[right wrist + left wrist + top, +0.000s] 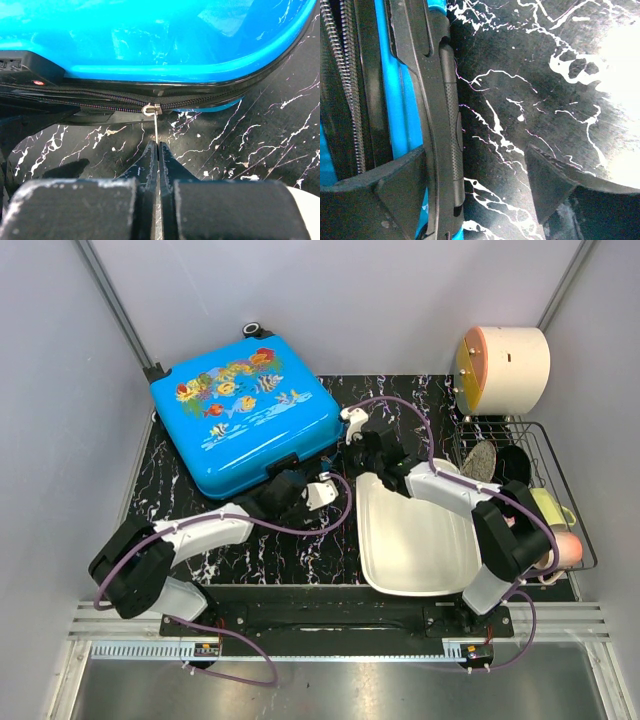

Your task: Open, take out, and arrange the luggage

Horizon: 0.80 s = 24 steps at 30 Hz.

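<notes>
The luggage [245,410] is a bright blue fish-print suitcase lying flat and closed at the back left of the black marbled mat. My right gripper [350,430] is at its right front corner. In the right wrist view this gripper [158,146] is shut on the thin silver zipper pull [156,127], which hangs from the slider [151,109] on the luggage [150,35] seam. My left gripper [312,490] is at the suitcase's front edge. In the left wrist view it [475,192] stands open, with the black handle [447,125] close beside its left finger [395,192].
A white rectangular basin [372,540] lies on the mat right of centre, under my right arm. A wire rack [585,540] with cups and dishes stands at the right edge. Behind it lies a cream cylinder [505,368] on its side. Grey walls enclose the table.
</notes>
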### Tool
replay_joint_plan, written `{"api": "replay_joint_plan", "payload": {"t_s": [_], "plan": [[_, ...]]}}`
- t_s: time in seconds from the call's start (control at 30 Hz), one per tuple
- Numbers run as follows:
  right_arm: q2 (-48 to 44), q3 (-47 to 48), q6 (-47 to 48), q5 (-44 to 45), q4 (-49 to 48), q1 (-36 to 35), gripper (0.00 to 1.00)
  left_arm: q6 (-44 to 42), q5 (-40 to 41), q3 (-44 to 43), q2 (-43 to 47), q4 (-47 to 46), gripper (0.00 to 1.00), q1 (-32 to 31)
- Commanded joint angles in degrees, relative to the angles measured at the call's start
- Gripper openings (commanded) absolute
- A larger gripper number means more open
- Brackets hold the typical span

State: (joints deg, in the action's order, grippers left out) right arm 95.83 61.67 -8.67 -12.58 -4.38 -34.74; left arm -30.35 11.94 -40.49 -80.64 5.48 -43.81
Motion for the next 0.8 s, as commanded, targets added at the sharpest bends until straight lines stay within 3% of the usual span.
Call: {"api": "replay_joint_plan", "payload": {"t_s": [0.0,0.07,0.1,0.2,0.43,0.47,0.77], "plan": [[-3.2,-1.0,-0.4,2.7,0.7,1.5,0.0,3.3,11.3,-1.0,-3.7,11.6,0.67,2.5],[-3.5,-1.1,-0.1,3.0,0.8,1.5,0.0,3.5,9.2,-0.2,-5.0,11.9,0.59,2.5],[-3.6,-1.1,0.2,3.2,0.8,1.5,0.0,3.3,8.5,0.4,-5.1,12.4,0.49,2.6],[-4.5,-1.5,1.7,4.1,1.0,2.1,0.0,2.8,6.5,3.0,-3.9,14.3,0.38,2.6],[-6.7,-2.7,5.8,4.4,1.7,7.2,0.0,-1.5,5.3,8.2,4.3,19.0,0.09,3.5],[-6.8,-3.0,6.7,4.2,1.7,7.8,0.0,-2.4,5.6,8.7,5.0,19.3,0.0,3.6],[-4.3,-3.1,17.0,-2.2,-4.2,14.2,0.0,-7.3,4.5,12.0,10.7,22.4,0.0,7.0]]}}
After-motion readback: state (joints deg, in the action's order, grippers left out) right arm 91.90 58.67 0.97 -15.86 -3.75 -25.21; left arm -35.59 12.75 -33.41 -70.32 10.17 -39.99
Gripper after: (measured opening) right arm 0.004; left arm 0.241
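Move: The suitcase handle lies between the left gripper's open fingers, about 2 cm ahead and 1 cm left of it at its height; the suitcase's middle is some 15 cm ahead, 11 cm left and 3 cm higher. The right gripper already holds the zipper pull; the suitcase's near right corner is about 5 cm straight ahead of it and 2 cm up, the white tray's middle 14 cm back, 17 cm right and 12 cm below. Bring the left gripper slightly forward and left, close its fingers on the suitcase handle, then drag left and a little back, ending some 5 cm left of its start. As it drags, draw the right gripper's shut fingers about 7 cm right and 3 cm forward, past the near right corner towards the tray's far edge, coming free of the zipper pull. ##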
